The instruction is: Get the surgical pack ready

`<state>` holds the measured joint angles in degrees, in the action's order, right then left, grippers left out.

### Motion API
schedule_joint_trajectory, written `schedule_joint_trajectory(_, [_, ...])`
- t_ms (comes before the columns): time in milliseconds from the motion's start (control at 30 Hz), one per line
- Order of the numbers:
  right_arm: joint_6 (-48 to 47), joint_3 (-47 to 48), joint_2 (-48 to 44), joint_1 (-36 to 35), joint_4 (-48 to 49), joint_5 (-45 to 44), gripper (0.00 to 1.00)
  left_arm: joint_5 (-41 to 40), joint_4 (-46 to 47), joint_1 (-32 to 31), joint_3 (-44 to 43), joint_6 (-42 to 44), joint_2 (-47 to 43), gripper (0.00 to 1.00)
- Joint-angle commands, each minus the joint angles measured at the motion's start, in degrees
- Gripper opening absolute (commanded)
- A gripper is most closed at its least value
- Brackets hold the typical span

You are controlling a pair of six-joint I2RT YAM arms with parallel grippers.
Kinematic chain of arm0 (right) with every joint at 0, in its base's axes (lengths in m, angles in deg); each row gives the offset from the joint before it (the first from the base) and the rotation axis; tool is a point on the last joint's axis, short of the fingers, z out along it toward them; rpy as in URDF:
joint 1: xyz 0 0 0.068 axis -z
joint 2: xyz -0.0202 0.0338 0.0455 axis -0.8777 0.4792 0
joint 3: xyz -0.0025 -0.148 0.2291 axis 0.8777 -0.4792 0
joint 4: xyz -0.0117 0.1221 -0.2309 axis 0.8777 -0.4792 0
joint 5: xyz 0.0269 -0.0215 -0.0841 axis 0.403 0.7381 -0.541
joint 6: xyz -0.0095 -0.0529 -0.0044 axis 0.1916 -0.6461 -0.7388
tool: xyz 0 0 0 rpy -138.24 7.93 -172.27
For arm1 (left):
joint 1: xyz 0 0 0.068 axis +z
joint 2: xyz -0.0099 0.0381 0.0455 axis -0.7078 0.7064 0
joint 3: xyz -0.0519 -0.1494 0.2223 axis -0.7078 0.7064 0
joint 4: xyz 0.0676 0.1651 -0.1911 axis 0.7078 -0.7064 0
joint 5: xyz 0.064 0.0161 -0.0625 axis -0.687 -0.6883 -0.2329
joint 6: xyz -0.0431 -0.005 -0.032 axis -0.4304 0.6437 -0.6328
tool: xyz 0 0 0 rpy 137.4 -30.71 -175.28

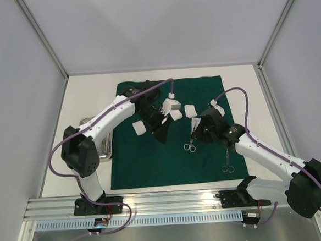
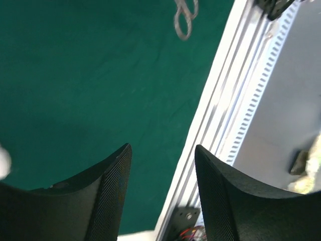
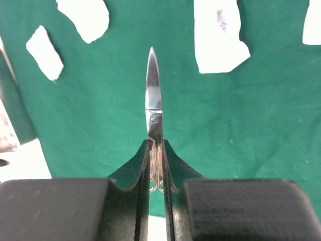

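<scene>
The dark green drape (image 1: 169, 164) lies flat in the middle of the table. Several white gauze pads (image 1: 140, 127) rest on its far half, and they show ahead in the right wrist view (image 3: 218, 40). My right gripper (image 1: 197, 130) (image 3: 156, 143) is shut on the slim scissors (image 1: 191, 143) (image 3: 153, 100), blade tip pointing away over the cloth. The forceps (image 1: 228, 164) (image 2: 185, 20) lie on the drape's near right. My left gripper (image 1: 162, 132) (image 2: 163, 148) hangs open over the drape, nothing between its fingers. The steel tray (image 1: 105, 148) sits left of the drape, partly hidden by the left arm.
An aluminium rail (image 1: 171, 199) (image 2: 220, 100) runs along the near table edge with both arm bases on it. Enclosure walls and frame posts (image 1: 42, 38) close in the left, right and back. Bare white tabletop (image 1: 241, 93) borders the drape.
</scene>
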<state>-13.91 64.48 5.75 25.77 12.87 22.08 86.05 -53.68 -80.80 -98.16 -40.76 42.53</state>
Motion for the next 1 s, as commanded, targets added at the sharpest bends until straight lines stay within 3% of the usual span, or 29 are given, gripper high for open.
schedule_joint_trajectory(0, [2.39, 2.07, -0.06, -0.35, 4.73, 0.21, 0.0, 4.83, 5.75, -3.45, -3.31, -7.9, 4.78, 0.63])
schedule_joint_trajectory(300, [3.09, 1.19, -0.67, -0.35, 6.49, 2.33, 0.0, 12.3, 14.01, -7.05, -4.98, -12.74, 8.76, 0.66])
schedule_joint_trajectory(833, [5.99, -0.21, -1.73, -0.27, 8.86, 4.7, 0.01, 8.88, 17.72, -8.02, -3.23, -14.07, 11.83, 0.63])
schedule_joint_trajectory(967, [6.17, -0.3, -2.08, -0.26, 8.95, 4.61, 0.0, 9.41, 17.98, -8.11, -2.09, -13.98, 11.57, 0.56])
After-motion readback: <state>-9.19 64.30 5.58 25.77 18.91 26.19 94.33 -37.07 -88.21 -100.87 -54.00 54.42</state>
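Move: The finger rings of the scissors, which hang back and low from the right fingers, are about 12 cm to the left hand's right, 1 cm back and 5 cm below. From the left hand a gauze pad lies 15 cm ahead, 7 cm right and some 13 cm down. For the right hand, the open left gripper is about 15 cm to its left, 3 cm back and 3 cm higher; the white pouch lies 7 cm ahead, 2 cm right and 9 cm down. The scissors stay pinched in the right fingers, blade forward, while that hand drifts some 3 cm left and a little up towards the left gripper, rolling its left side up about 10 degrees. The left hand comes in about 10 cm to the right and 3 cm down, quickly then easing to a stop with its fingers still open at the rings. ##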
